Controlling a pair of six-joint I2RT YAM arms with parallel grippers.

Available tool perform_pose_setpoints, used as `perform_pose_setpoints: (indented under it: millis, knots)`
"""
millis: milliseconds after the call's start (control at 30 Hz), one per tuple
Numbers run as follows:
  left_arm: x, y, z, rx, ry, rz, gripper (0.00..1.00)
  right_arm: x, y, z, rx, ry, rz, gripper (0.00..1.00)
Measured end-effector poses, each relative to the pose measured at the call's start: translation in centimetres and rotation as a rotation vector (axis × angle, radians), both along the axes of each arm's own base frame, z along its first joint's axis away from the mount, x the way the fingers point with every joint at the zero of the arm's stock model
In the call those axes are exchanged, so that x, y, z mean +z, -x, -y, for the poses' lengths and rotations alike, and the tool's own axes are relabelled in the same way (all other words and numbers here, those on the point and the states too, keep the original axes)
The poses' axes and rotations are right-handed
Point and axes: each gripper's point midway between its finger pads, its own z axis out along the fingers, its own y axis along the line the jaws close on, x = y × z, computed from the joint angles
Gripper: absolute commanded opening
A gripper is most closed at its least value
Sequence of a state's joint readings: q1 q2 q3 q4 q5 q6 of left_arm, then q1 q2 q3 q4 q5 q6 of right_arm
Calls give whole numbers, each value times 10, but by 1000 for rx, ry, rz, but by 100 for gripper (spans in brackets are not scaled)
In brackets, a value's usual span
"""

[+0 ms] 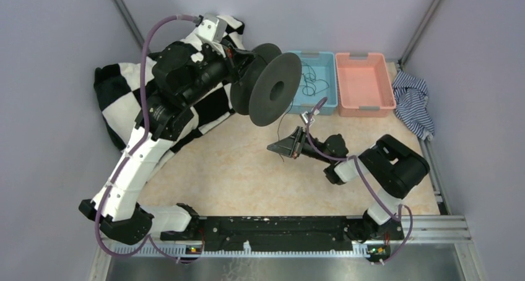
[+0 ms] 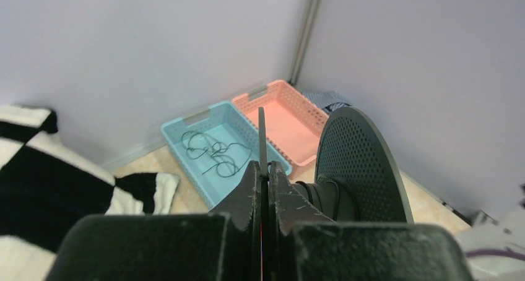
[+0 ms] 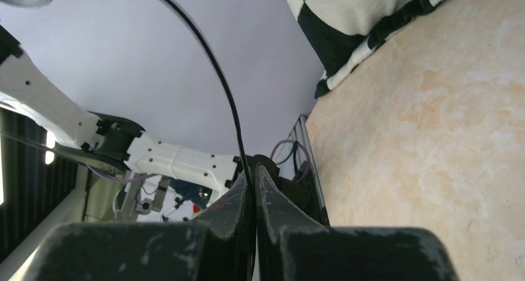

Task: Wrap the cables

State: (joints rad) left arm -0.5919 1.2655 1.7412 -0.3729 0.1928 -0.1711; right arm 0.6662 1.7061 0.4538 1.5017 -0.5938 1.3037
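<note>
My left gripper (image 1: 242, 63) (image 2: 264, 169) is shut on the thin rear flange of a dark round spool (image 1: 272, 88), held up on edge above the table. The perforated front flange (image 2: 362, 163) shows in the left wrist view, with black cable wound on the core. One thin black cable (image 1: 285, 121) (image 3: 216, 70) runs from the spool down to my right gripper (image 1: 275, 148) (image 3: 252, 172), which is shut on it well above the table. More loose cables (image 1: 311, 81) (image 2: 213, 151) lie tangled in the blue basket (image 1: 328, 98).
A pink basket (image 1: 365, 108) stands right of the blue one at the back. A black-and-white checkered cloth (image 1: 121, 104) lies under the left arm. A striped cloth (image 1: 412, 98) is bunched at the right wall. The frame rail (image 1: 433, 222) runs along the near edge.
</note>
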Motion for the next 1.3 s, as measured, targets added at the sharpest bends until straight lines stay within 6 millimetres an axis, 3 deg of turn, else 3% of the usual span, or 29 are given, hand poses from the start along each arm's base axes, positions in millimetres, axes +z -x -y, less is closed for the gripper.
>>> perform_pose_setpoints:
  millis: [167, 333, 433, 500, 700, 767, 967, 1167, 1300]
  knots:
    - [-34, -34, -6, 142, 8, -59, 0, -6, 11, 2, -34, 84, 3, 0]
    - [-98, -73, -4, 273, 8, -196, 0, 6, 18, -7, -57, 248, 91, 0]
    - [-132, -84, -8, 341, 2, -274, 0, 16, 13, -13, -72, 338, 156, 0]
    - [-145, -86, -12, 377, 12, -308, 0, 11, 10, -13, -74, 392, 170, 0]
    - [-144, -95, -22, 457, 66, -308, 0, -32, 28, -19, 18, 584, 133, 0]
    - [-142, -97, -26, 483, 71, -298, 0, -32, 39, -27, 62, 626, 148, 0]
    - [-159, -99, -32, 507, 33, -298, 0, 5, 53, -46, 122, 639, 246, 0]
    - [-187, -95, -27, 462, -60, -313, 0, 48, 40, -44, 91, 682, 369, 0]
    - [-199, -92, -24, 432, -100, -320, 0, 92, 26, -41, 34, 672, 469, 0]
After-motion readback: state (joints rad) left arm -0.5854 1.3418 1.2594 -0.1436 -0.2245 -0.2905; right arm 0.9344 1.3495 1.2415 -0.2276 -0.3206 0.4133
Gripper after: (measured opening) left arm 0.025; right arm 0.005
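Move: The spool, gripped by its rim in the left fingers, has its middle about 5 cm back, 4 cm right and 5 cm below that hand. From the right hand, which pinches the cable, the spool lies about 26 cm up, some 2 cm ahead and level sideways. From the right hand, the blue basket is roughly 28 cm ahead, 10 cm right and 18 cm down; the checkered blanket is about 24 cm ahead, 27 cm left and 10 cm down. Down some 20 cm and forward about 9, fast at first, the left hand brings the pinched spool towards the right hand's height, tipping its fingers down and turning them counter-clockwise. The right hand keeps its pinch on the cable, swings about 5 cm back and 4 left with a shallow dip, then climbs beside the spool, finishing 9 cm higher with its fingers tipped down and rolled. ##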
